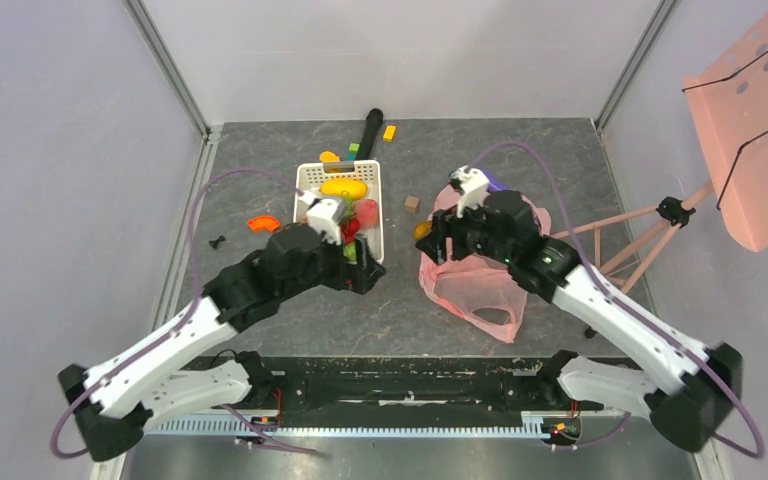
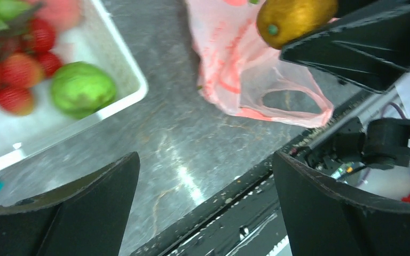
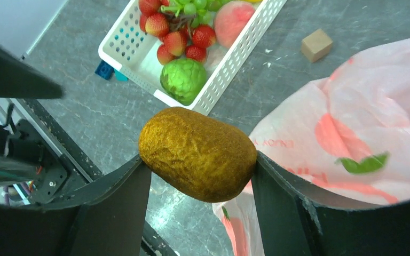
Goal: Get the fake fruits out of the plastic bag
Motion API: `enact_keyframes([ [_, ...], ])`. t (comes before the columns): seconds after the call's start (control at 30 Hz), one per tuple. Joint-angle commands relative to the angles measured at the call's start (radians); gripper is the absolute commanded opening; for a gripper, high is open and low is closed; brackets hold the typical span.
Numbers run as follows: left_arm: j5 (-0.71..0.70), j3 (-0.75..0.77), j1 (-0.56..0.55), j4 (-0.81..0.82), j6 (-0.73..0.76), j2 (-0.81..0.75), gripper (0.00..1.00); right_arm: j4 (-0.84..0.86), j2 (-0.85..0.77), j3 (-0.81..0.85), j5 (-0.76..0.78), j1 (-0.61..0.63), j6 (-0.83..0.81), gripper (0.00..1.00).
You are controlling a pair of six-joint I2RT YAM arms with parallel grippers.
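Observation:
My right gripper (image 3: 200, 157) is shut on a brown-yellow fuzzy oval fruit (image 3: 197, 154), held above the table beside the pink plastic bag (image 3: 352, 122). In the top view the right gripper (image 1: 432, 235) and the fruit (image 1: 422, 230) are at the left edge of the bag (image 1: 475, 285). The white basket (image 3: 235, 64) holds a green cabbage-like piece, red berries (image 3: 176, 40) and a pink peach (image 3: 232, 21). My left gripper (image 2: 204, 160) is open and empty over bare table, next to the basket's near right corner (image 1: 365, 270). The bag's inside is hidden.
A wooden cube (image 3: 316, 45) lies between basket and bag. A black stick (image 1: 370, 128), a yellow block (image 1: 389, 132) and an orange piece (image 1: 258, 224) lie around the basket. A pink perforated stand (image 1: 750, 130) on a tripod is at the right. The rail (image 1: 390, 375) runs along the near edge.

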Motion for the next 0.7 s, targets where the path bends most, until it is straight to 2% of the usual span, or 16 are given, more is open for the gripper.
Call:
enact_keyframes([
  [0.0,-0.222,-0.013,0.005,-0.243,-0.041,-0.171,1.0,0.128,0.18,0.063,-0.106,0.006,-0.052,0.51],
  [0.13,-0.301,-0.024,0.005,-0.333,-0.065,-0.302,1.0,0.215,0.381,0.134,-0.172,0.024,-0.06,0.5],
  [0.27,-0.362,-0.028,0.006,-0.382,-0.079,-0.375,1.0,0.233,0.567,0.257,-0.191,0.062,-0.08,0.49],
  [0.37,-0.379,-0.027,0.006,-0.397,-0.078,-0.393,1.0,0.252,0.669,0.327,-0.187,0.08,-0.081,0.49],
  [0.67,-0.38,-0.051,0.005,-0.397,-0.081,-0.369,1.0,0.23,0.847,0.443,-0.064,0.084,-0.072,0.6],
])
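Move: The brownish oval fruit is already in my right fingers, and the white basket it is going to is centred about 22 cm left, 15 cm ahead and 19 cm below. In the basket, the green cabbage lies some 18 cm left and 5 cm ahead of my right hand, the peach about 16 cm left and 14 cm ahead. The pink bag lies some 10 cm right and 3 cm ahead, 20 cm below. From my empty left hand the basket is about 20 cm ahead and 12 cm left. I keep the fruit pinched in my right hand and swing it left from beside the bag to over the basket, about 14 cm, sinking some 12 cm and reaching forward as I go, the wrist turning a little counter-clockwise. My left hand, open and empty, clears off to the left by about 13 cm, drawing slightly back and turning counter-clockwise. ##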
